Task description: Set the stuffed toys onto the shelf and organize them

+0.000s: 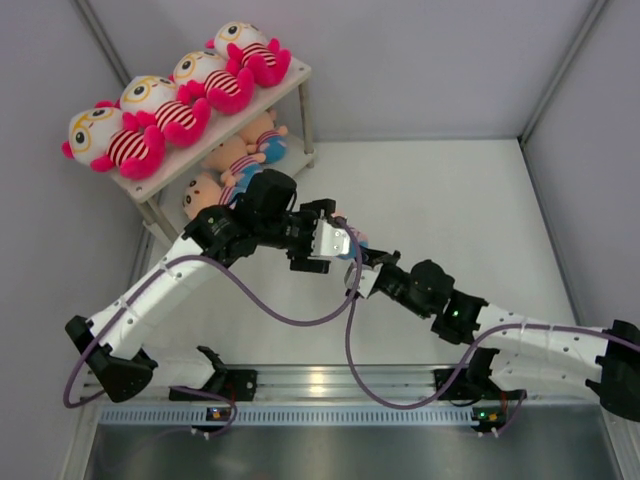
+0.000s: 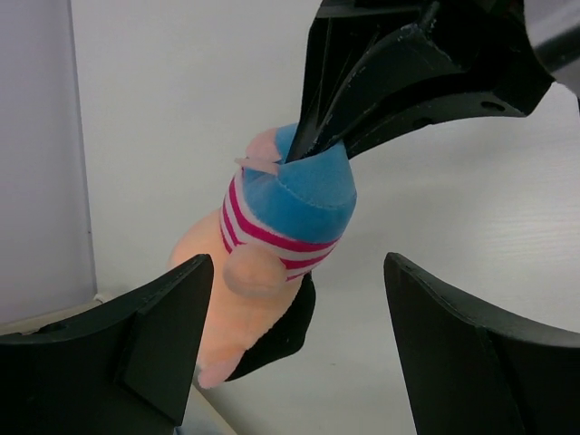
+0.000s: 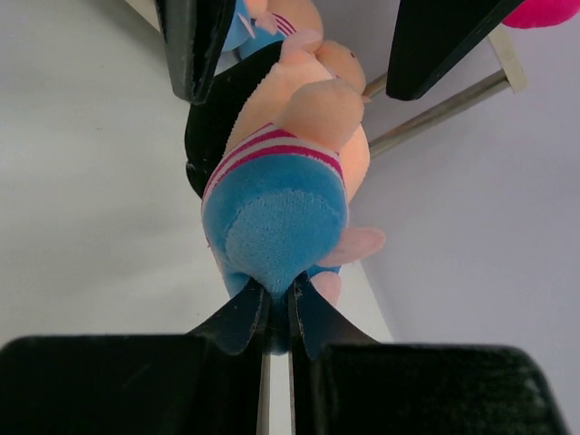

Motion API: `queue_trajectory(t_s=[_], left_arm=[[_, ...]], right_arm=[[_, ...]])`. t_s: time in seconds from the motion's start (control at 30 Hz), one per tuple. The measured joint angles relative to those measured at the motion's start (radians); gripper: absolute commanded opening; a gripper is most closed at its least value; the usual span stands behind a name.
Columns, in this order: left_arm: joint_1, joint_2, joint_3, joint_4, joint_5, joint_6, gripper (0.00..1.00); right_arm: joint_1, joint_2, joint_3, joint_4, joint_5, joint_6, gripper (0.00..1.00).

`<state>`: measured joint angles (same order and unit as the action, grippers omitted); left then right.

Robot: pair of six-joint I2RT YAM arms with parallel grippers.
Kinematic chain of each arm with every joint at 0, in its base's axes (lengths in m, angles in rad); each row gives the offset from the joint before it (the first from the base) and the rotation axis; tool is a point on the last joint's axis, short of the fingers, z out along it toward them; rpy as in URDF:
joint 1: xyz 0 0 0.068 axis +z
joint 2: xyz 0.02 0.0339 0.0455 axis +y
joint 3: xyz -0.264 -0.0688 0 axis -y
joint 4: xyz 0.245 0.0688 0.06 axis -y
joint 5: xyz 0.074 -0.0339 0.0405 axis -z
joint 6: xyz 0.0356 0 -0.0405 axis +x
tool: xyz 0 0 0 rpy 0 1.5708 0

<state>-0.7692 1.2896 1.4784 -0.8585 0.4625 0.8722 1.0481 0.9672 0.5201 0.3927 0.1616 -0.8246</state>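
A peach-faced stuffed toy (image 3: 276, 181) with black hair, a striped shirt and blue pants hangs in the air. My right gripper (image 3: 276, 299) is shut on the seat of its blue pants. In the left wrist view the same toy (image 2: 272, 236) hangs head-down from the right gripper's fingers (image 2: 362, 100). My left gripper (image 2: 297, 272) is open, its fingers on either side of the toy's head and not touching it. The shelf (image 1: 297, 72) stands at the back left. Several white-headed pink toys (image 1: 165, 110) lie in a row on its top board, and peach-faced toys (image 1: 240, 158) lie on the lower board.
Both arms meet in the middle of the white table (image 1: 450, 200), just right of the shelf. Grey walls (image 1: 590, 150) close in the sides and back. The shelf's metal legs (image 3: 435, 113) show just behind the held toy.
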Motion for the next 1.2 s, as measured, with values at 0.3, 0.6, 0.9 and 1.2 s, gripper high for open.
queue_trajectory(t_s=[0.3, 0.6, 0.9, 1.2], left_arm=[[-0.041, -0.002, -0.047, -0.007, -0.095, 0.196, 0.79], [-0.097, 0.033, -0.046, -0.006, -0.121, 0.222, 0.35], [-0.103, 0.028, -0.058, 0.008, -0.136, 0.203, 0.00], [-0.039, -0.126, -0.330, 0.078, -0.243, 0.398, 0.00]], right_arm=[[0.030, 0.007, 0.015, 0.007, 0.018, -0.053, 0.00], [0.035, 0.050, 0.037, 0.022, 0.013, -0.062, 0.00], [0.036, 0.045, 0.031, 0.027, 0.005, -0.031, 0.36], [0.000, 0.044, -0.031, -0.011, -0.037, 0.070, 0.59]])
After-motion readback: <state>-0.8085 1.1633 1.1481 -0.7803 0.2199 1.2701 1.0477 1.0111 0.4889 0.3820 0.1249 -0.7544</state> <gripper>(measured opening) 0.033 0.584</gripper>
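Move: The right gripper holds the striped-shirt toy by its blue lower end; the toy's middle lies about 5 cm ahead of the open left hand and 7 cm below it, neither left nor right, and 4 cm ahead, 4 cm left and 1 cm below the right hand. From the left hand, the nearest toy on the lower shelf is some 18 cm ahead, 28 cm left and 24 cm down; the next is roughly 27 cm ahead and 23 cm left at that same height. Lower the open left gripper about 3 cm, tilting it some 15 degrees, and pinch the toy's blue lower body while the right hand keeps its hold, edging slightly left. Once the left has shut, open the right fingers to let go and sink that hand about 4 cm, and carry the toy about 5 cm left and 5 cm down with the left. ##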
